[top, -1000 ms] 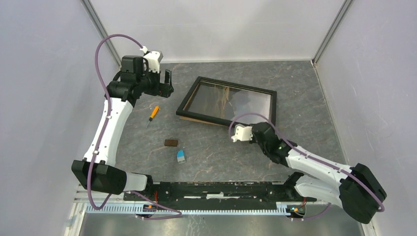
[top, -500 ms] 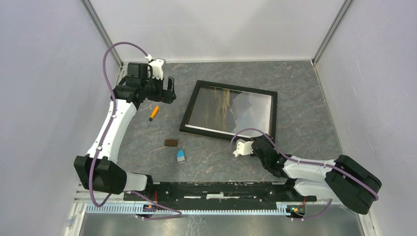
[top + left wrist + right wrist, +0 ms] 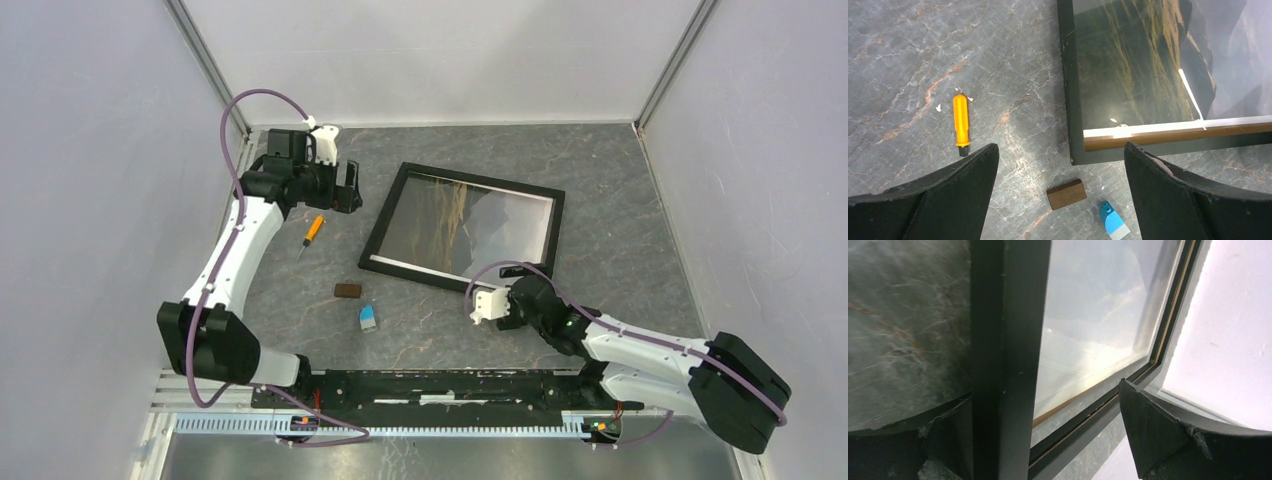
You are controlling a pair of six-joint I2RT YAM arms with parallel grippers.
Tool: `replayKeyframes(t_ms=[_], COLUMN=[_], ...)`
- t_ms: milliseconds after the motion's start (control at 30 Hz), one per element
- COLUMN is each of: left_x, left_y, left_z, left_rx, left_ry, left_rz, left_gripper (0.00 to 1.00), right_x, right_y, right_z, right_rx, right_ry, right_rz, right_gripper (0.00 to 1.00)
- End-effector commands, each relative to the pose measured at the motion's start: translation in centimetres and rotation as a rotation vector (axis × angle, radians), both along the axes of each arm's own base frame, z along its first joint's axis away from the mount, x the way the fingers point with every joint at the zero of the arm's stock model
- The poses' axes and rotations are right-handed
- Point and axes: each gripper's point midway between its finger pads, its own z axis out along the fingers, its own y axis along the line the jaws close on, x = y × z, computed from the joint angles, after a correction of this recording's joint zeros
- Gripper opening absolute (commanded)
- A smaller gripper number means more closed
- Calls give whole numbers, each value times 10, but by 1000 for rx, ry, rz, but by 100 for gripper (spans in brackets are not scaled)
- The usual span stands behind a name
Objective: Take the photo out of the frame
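The frame [image 3: 480,179] lies glass-up in the middle of the table, with a thin black border [image 3: 1067,100]. The photo [image 3: 440,225] shows through the glass as green-brown hills [image 3: 1128,65], with a white strip and a brown strip along the frame's near edge. My right gripper [image 3: 507,292] is low at the frame's near right edge and open. In the right wrist view the black border [image 3: 1008,340] runs between its spread fingers [image 3: 1158,430], and the right finger stands well off the border. My left gripper [image 3: 347,190] hovers open left of the frame, holding nothing [image 3: 1060,147].
An orange screwdriver [image 3: 314,230] lies left of the frame. A small brown block [image 3: 348,291] and a blue-and-white brick [image 3: 368,318] lie near the frame's near left corner. White walls close in the table on the left, back and right.
The right gripper has opened and come down with the frame's near edge, which was tilted up and now lies lower. The left gripper has moved slightly right, toward the frame.
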Motion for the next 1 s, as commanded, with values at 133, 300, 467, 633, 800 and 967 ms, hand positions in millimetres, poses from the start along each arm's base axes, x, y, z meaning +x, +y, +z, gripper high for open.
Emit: replayKeyframes(t_ms=[133, 300, 467, 633, 800, 967], left_x=[18, 32, 41, 46, 46, 47], left_y=[-10, -19, -28, -30, -31, -33], left_z=[-20, -33, -41, -51, -56, -60], left_rx=[-11, -40, -76, -80, -85, -95], left_ry=[57, 107, 141, 169, 184, 196], left_rz=[-70, -93, -108, -109, -110, -117], left_gripper=[100, 100, 100, 100, 100, 100], right_x=[-52, -57, -65, -82, -95, -76], right_y=[1, -5, -1, 6, 15, 24], right_z=[-36, -42, -43, -40, -32, -20], right_rx=[-15, -30, -34, -28, -10, 76], right_ry=[292, 318, 373, 458, 537, 472], right_rz=[126, 120, 141, 231, 291, 202], right_gripper=[98, 98, 98, 98, 98, 98])
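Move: Lying flat between the hands, the frame has its middle some 18 cm ahead of the right hand and 11 cm to its left, about 3 cm below; that hand's open fingers still straddle the near edge, close to the near-right corner. From the left hand the frame's middle is about 7 cm ahead, 21 cm right and 20 cm down. On the table there, the screwdriver lies about 4 cm ahead and 10 cm left, the brown block 8 cm back and 1 cm left, the blue scraper 14 cm back and 3 cm right. Backing off the frame's near edge, the right hand draws about 6.5 cm back and 3 cm left, its already open fingers coming free while the wrist tips some 20 degrees further down and swings counter-clockwise. The left hand, also wide open, sinks about 7 cm while easing forward and right towards the frame's left edge, tilting a little more downward and slowing above the table. ##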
